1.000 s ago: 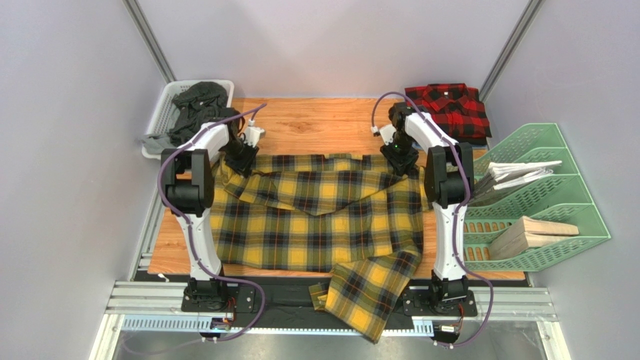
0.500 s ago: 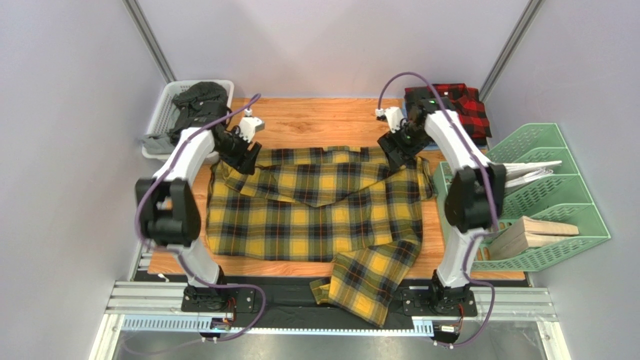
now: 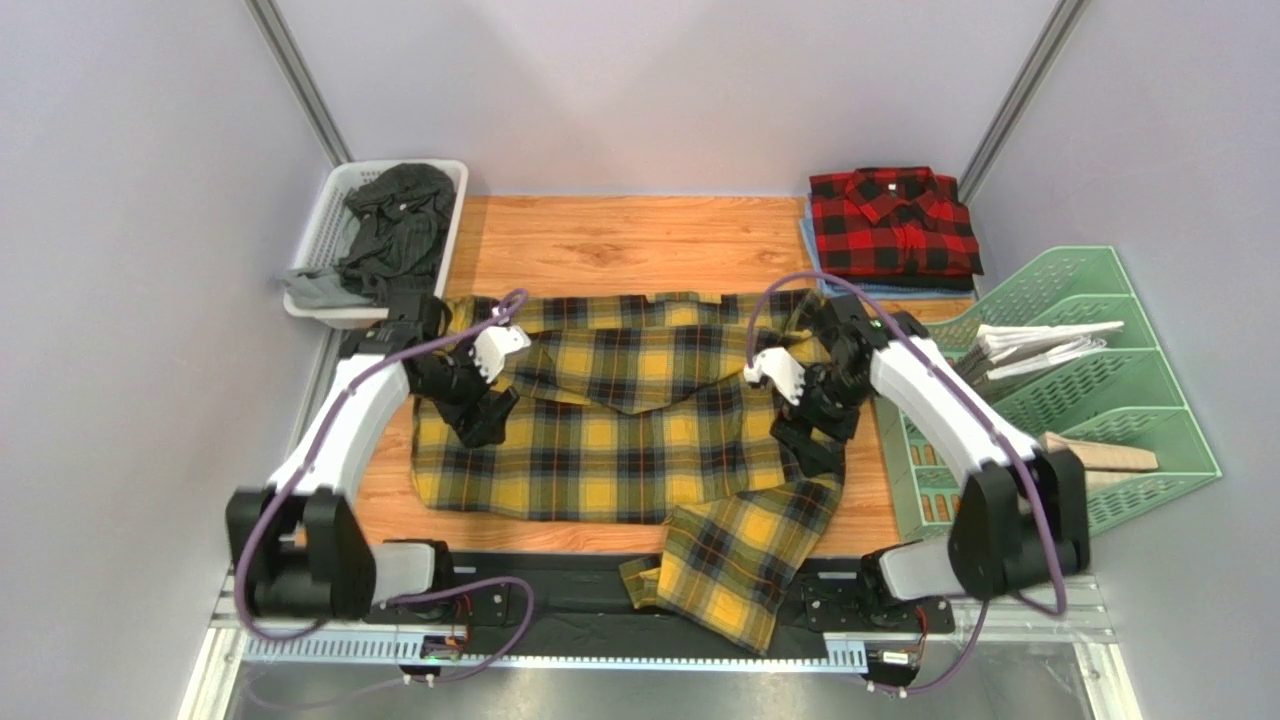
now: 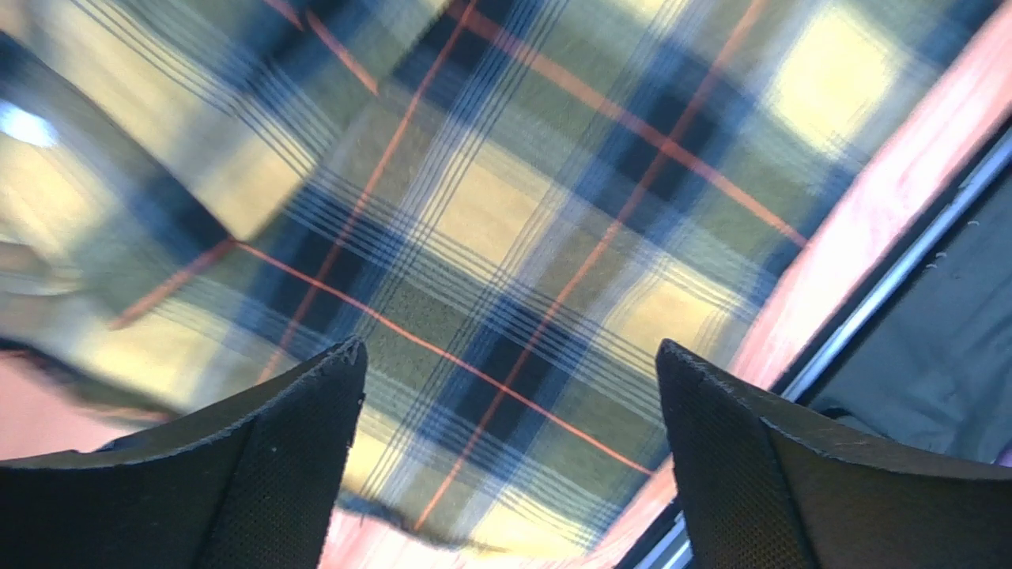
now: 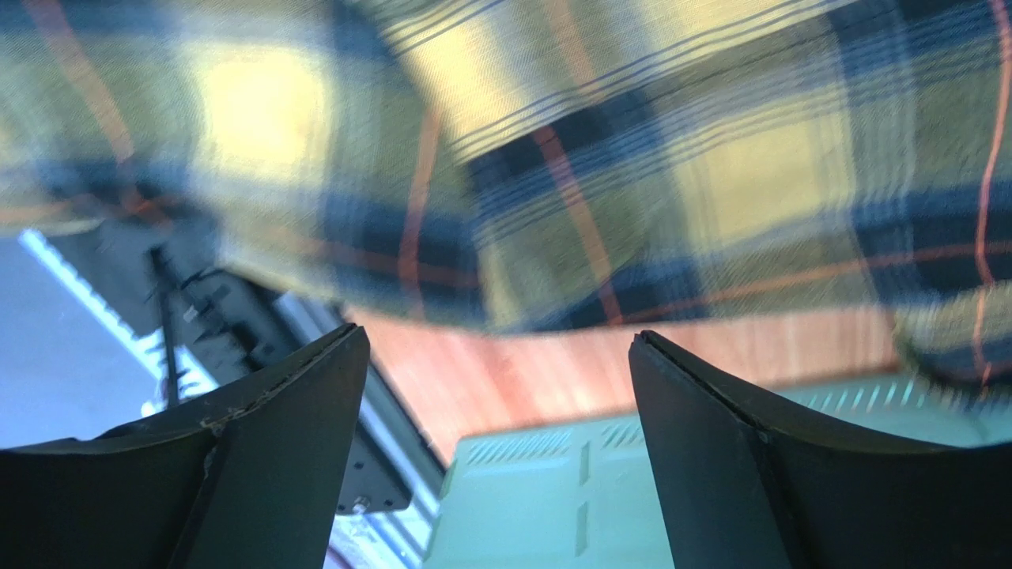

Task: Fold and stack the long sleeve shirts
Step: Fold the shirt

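Note:
The yellow plaid shirt (image 3: pixel 631 428) lies spread on the wooden table, its top part folded down over the body and one sleeve (image 3: pixel 736 578) hanging over the near edge. The red plaid shirt (image 3: pixel 894 222) lies folded at the far right corner. My left gripper (image 3: pixel 484 417) is open above the shirt's left side; the left wrist view shows yellow plaid (image 4: pixel 499 237) between the empty jaws. My right gripper (image 3: pixel 806 438) is open over the shirt's right edge; the right wrist view shows plaid (image 5: pixel 570 154) and bare table beyond the jaws.
A white basket (image 3: pixel 334 210) of dark clothes stands at the far left corner. A green file rack (image 3: pixel 1112 375) with papers and wooden blocks stands along the right side, also visible in the right wrist view (image 5: pixel 618 498). A black rail runs along the near edge.
Both grippers have let go of the shirt's top edge and drawn back toward the near side. The folded-down top part now lies flat on the body.

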Robot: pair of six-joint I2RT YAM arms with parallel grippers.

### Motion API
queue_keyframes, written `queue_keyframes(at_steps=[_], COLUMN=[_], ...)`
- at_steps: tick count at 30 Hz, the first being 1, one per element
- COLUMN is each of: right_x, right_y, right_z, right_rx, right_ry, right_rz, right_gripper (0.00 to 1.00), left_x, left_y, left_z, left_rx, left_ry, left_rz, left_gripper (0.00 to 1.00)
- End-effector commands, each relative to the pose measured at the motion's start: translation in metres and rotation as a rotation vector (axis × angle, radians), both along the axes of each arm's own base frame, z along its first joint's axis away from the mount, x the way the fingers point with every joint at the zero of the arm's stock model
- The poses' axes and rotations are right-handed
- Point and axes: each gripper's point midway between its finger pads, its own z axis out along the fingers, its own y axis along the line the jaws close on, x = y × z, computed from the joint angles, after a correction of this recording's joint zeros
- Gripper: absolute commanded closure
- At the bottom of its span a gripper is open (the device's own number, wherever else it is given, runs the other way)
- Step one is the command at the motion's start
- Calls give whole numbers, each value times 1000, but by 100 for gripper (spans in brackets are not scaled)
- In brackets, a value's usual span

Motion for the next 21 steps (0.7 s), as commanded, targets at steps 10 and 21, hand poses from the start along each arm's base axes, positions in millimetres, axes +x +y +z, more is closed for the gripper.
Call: queue_keyframes(at_steps=[10, 21], right_x=[165, 217], right_y=[13, -11], right_z=[-55, -82], right_rx=[-105, -201], right_ry=[-70, -63], right_rz=[-313, -340], right_gripper=[15, 16], left_x=[156, 194], left_y=[28, 26], left_z=[-52, -97], left_rx=[199, 231], left_ry=[85, 281], left_rz=[216, 240], left_gripper=[10, 27])
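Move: From my left hand, the left end of the folded sleeve band lies about 16 cm ahead, 3 cm left and 10 cm below; the shirt's far edge is some 10 cm beyond that end. From my right hand, the band's right end is about 16 cm straight ahead and 9 cm below. The loose near sleeve lies 16 cm back and 9 cm left of my right hand; the red shirt stack is roughly 40 cm ahead and 18 cm right. I swing both open hands forward over the shirt together, about 19 cm each, sinking 8 to 9 cm until the fingertips come down on the two ends of the folded band and push the cloth forward over the last couple of centimetres. My fingers straighten downward, the left hand turning some 15 degrees counter-clockwise and narrowing its gap partway, the right nearly 20 clockwise and staying wide. ##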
